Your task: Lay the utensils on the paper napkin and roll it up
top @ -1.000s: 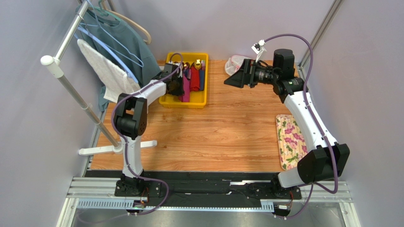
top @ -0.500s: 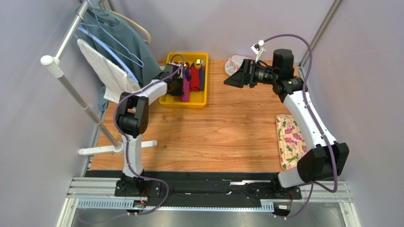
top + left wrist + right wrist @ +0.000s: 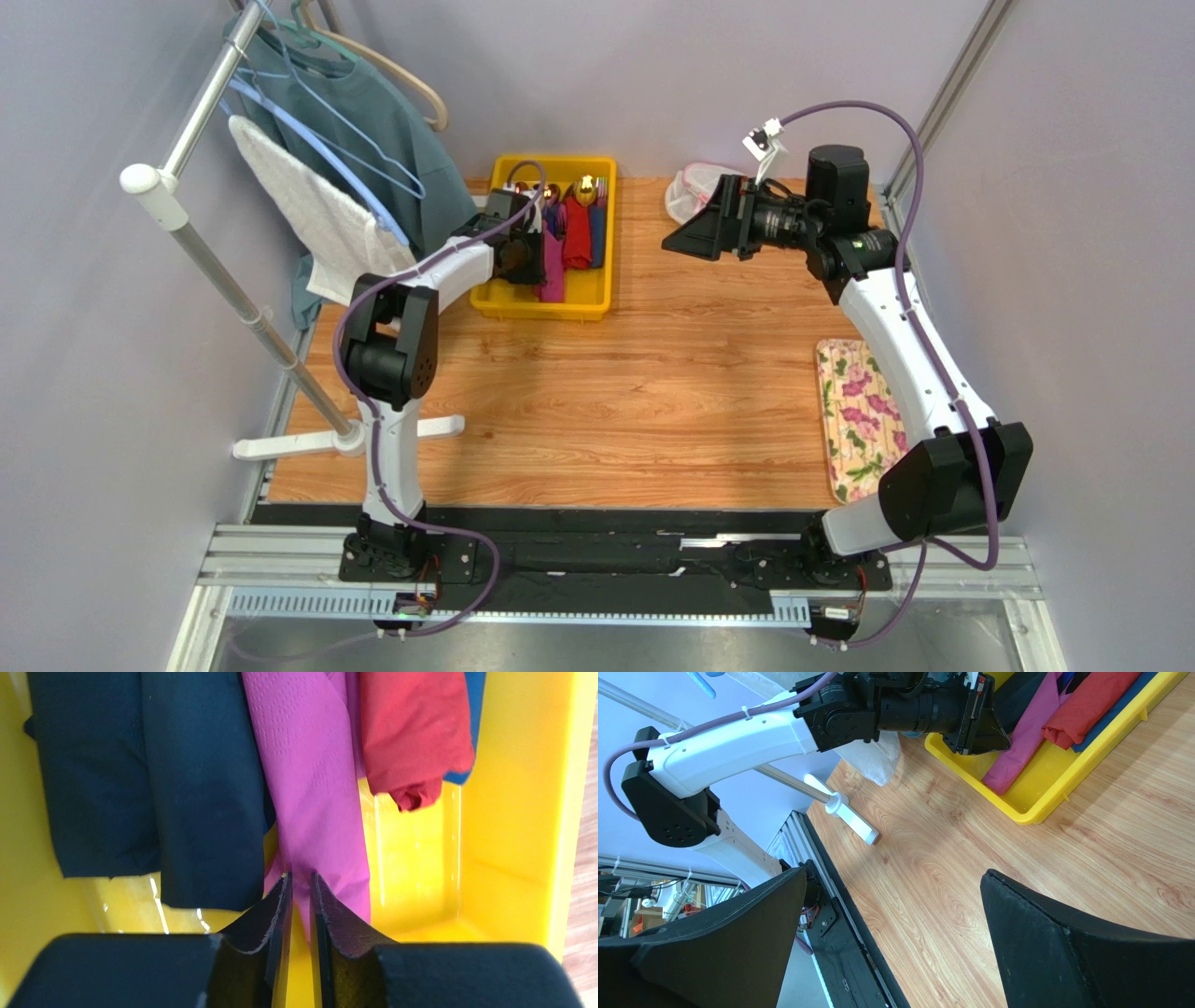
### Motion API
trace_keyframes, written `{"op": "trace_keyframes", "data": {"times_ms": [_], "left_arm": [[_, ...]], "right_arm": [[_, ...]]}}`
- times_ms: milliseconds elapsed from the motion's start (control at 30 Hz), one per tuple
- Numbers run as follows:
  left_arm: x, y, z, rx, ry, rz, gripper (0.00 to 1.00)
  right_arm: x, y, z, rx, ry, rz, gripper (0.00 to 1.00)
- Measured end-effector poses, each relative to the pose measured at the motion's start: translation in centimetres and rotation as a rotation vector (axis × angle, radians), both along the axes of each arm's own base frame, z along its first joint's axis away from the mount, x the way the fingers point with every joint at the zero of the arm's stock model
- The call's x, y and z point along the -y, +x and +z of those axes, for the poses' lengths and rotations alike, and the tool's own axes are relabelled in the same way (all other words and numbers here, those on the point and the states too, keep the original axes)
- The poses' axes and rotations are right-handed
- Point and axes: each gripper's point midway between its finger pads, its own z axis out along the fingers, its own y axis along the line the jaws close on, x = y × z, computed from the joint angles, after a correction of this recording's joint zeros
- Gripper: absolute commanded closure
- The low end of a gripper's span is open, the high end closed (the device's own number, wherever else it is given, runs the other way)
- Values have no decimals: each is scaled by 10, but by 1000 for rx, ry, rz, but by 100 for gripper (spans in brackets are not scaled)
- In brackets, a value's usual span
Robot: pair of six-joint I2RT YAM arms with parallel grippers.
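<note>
The paper napkin point(image 3: 309, 777) is a long magenta fold lying in the yellow bin point(image 3: 519, 812) between dark and red wrapped pieces. My left gripper point(image 3: 300, 878) reaches into that bin point(image 3: 589, 301), its jaws a narrow slit apart with the napkin's near end loose beneath the tips. My right gripper point(image 3: 892, 875) hangs wide open above the bare wood near the table's back, holding nothing and facing the left arm. From there the napkin point(image 3: 1025, 749) shows under the left gripper's head. The utensils' heads show at the back of the bin.
Dark navy sleeves point(image 3: 140, 777) and a red one point(image 3: 414, 728) flank the napkin in the bin. A white mesh pouch point(image 3: 690, 189) lies behind the right gripper. A floral cloth point(image 3: 859, 417) lies at the right edge. A clothes rack point(image 3: 211, 224) with garments stands left.
The left gripper's head has shifted very slightly inside the bin. The right arm has not moved.
</note>
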Motion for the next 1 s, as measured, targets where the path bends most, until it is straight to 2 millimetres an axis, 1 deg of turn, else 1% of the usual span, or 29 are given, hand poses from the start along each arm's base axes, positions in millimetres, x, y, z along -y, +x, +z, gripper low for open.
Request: {"op": "trace_keyframes", "data": {"times_ms": [133, 233, 333, 433, 500, 567, 633, 667, 700, 800, 900, 933, 1000], "left_arm": [[-1, -7, 12, 26, 14, -8, 74], [1, -7, 31, 74, 30, -25, 73], [4, -7, 51, 133, 40, -50, 69], [11, -8, 69, 181, 49, -88, 59], [18, -11, 78, 210, 60, -130, 46], [29, -18, 87, 231, 63, -180, 33], [48, -30, 97, 243, 56, -256, 24], [57, -37, 101, 246, 54, -295, 17], [67, -43, 106, 248, 55, -334, 1], [99, -61, 128, 264, 33, -458, 1], [128, -78, 156, 279, -33, -544, 1], [135, -84, 164, 275, -59, -559, 1], [140, -91, 174, 267, -94, -565, 1]], "right_arm": [[0, 0, 0, 0, 1, 1, 0], [0, 0, 0, 0, 1, 1, 0], [0, 0, 0, 0, 1, 1, 0], [0, 0, 0, -1, 1, 1, 0], [0, 0, 0, 0, -1, -1, 0], [1, 1, 0, 5, -5, -9, 0], [5, 4, 0, 12, -11, -28, 0], [8, 5, -1, 14, -14, -39, 0], [13, 7, -3, 14, -19, -59, 0], [31, 16, -12, 6, -42, -129, 0], [55, 26, -29, -16, -75, -217, 0], [64, 29, -36, -24, -88, -248, 0], [78, 31, -51, -46, -115, -289, 0]]}}
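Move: The magenta napkin roll already lies in the yellow bin. My nearly shut left fingers are over its near part: its middle is about 5 cm ahead, 1 cm right and 3 cm below. The nearest dark roll sits some 4 cm left and 7 cm ahead, the red roll about 7 cm right and 11 cm ahead. From my right hand the magenta roll lies roughly 20 cm forward, 29 cm left and 30 cm down. I lift my left hand almost straight up off the magenta roll, then swing it back and to the right over the bin's right side, ending some 17 cm higher and 14 cm to the right; the fingers open wide and the wrist turns about 30 degrees clockwise. Late on, my right hand, still open, moves off to the right and down, turning clockwise as well. ##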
